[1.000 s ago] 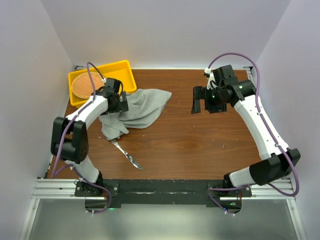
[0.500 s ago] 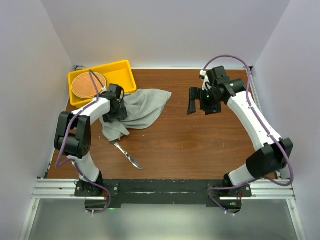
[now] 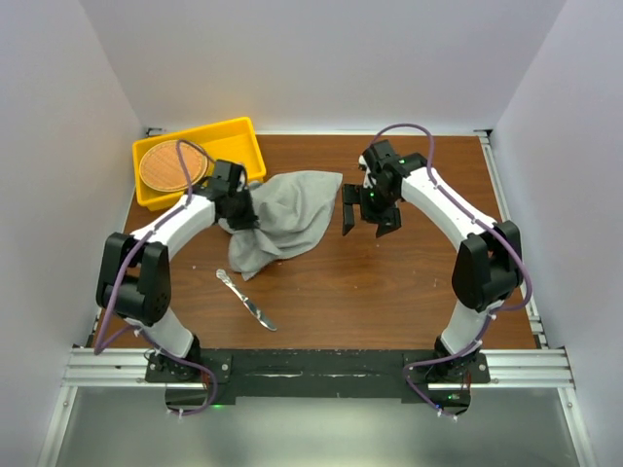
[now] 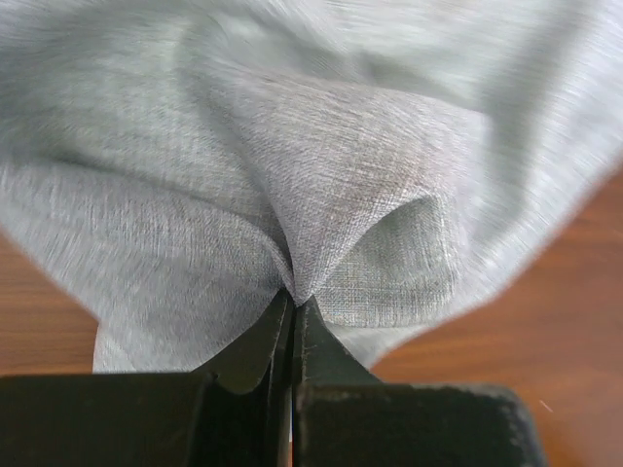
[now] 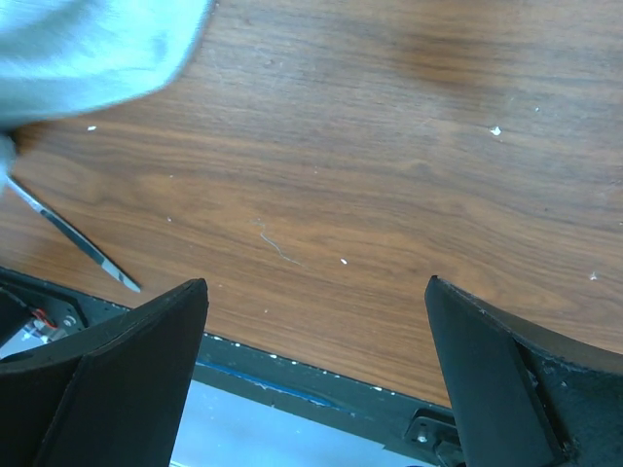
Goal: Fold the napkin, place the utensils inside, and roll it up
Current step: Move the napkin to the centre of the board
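Observation:
The grey napkin (image 3: 292,214) lies crumpled on the brown table, left of centre. My left gripper (image 3: 239,208) is at its left edge, shut on a pinched fold of the napkin (image 4: 341,175), which bunches up from the closed tips (image 4: 292,302). My right gripper (image 3: 367,216) hovers just right of the napkin, open and empty (image 5: 313,284), over bare wood. One of the utensils, a silver knife (image 3: 245,302), lies uncovered near the front edge, below the napkin. In the right wrist view the knife (image 5: 68,238) and a corner of the napkin (image 5: 88,49) show at the left.
A yellow tray (image 3: 234,131) sits at the back left corner and holds a round brown woven disc (image 3: 170,163). White walls close in the table on three sides. The arms' base rail (image 3: 311,365) runs along the near edge.
My left gripper shut on the napkin and pulled it to the right, uncovering the knife's handle. My right arm swung left, close to the napkin's right edge.

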### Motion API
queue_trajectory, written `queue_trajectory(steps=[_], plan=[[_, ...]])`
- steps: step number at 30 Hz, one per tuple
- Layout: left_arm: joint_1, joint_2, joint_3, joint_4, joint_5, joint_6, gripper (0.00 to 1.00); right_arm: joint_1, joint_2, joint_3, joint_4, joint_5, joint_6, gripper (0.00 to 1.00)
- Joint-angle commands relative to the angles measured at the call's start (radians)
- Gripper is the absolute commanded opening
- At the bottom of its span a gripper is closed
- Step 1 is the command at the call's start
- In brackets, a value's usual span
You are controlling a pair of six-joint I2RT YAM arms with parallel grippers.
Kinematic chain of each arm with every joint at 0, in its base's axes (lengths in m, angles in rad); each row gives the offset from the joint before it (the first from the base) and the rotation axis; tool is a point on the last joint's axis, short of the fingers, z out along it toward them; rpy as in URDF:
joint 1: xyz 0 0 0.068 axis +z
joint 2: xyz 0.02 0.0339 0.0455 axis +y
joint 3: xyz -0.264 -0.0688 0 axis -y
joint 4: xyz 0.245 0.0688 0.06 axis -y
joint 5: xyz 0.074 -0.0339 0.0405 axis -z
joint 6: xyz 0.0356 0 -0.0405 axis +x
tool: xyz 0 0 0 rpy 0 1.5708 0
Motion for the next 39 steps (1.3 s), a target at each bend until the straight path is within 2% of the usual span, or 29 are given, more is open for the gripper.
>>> queue_trajectory(steps=[1,5,8,11,12,14,15,16,21,24,28,34,39], plan=[[-0.176,-0.053,-0.015,0.128,0.277,-0.106,0.0,-0.001,-0.007,0.042,0.002,0.039,0.006,0.98],[-0.285,-0.135,-0.107,0.286,0.4,-0.245,0.0,0.001,-0.012,-0.01,0.014,0.042,0.002,0.98],[-0.296,-0.182,-0.121,0.232,0.382,-0.241,0.03,-0.001,-0.021,-0.058,0.034,0.062,0.005,0.98],[-0.298,-0.237,-0.098,0.108,0.285,-0.172,0.23,-0.001,-0.021,-0.098,0.053,0.069,-0.001,0.98],[-0.298,-0.251,-0.092,0.076,0.261,-0.16,0.42,-0.001,-0.013,-0.102,0.06,0.066,-0.005,0.98],[-0.296,-0.302,-0.086,-0.008,0.183,-0.143,0.58,-0.001,0.005,-0.092,0.083,0.065,-0.006,0.95],[-0.295,-0.317,-0.087,-0.03,0.153,-0.143,0.73,0.001,0.026,-0.081,0.091,0.066,-0.003,0.94],[-0.289,-0.331,-0.095,-0.053,0.102,-0.144,0.78,0.002,0.039,-0.067,0.115,0.066,-0.001,0.93],[-0.188,-0.371,-0.106,-0.082,0.004,-0.158,0.79,0.01,0.112,0.035,0.185,0.089,0.026,0.88],[-0.071,-0.357,-0.135,0.002,0.012,-0.143,0.78,0.014,0.175,0.108,0.221,0.123,0.038,0.88],[0.001,-0.217,-0.091,0.089,0.034,-0.143,0.78,0.014,0.269,0.215,0.249,0.163,0.071,0.86],[0.024,0.015,0.074,0.071,-0.003,-0.086,0.79,0.014,0.368,0.327,0.313,0.198,0.104,0.78],[0.052,0.124,0.146,0.088,0.001,-0.069,0.75,0.016,0.453,0.434,0.332,0.263,0.094,0.7]])
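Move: The left hand already pinches the napkin low over the board, some 5 cm up. The board's centre lies about 14 cm to its right and 4 cm back; the knife about 18 cm back and 1 cm to its left, the yellow tray roughly 16 cm ahead and 13 cm left. From the open right hand, the napkin's far right corner is about 15 cm ahead, 6 cm left and 10 cm below. Still pinching the napkin, the left hand drags it quickly some 15 cm right and 9 cm back towards the board's centre, then opens and lets go as it rises. It swings back left and forward, then sinks, open, to near its starting height by the napkin's far left part. The right hand sinks about 5 cm and reaches some 15 cm forward and a little left over the napkin's far right edge, its open fingers narrowing somewhat and tipping forward. ##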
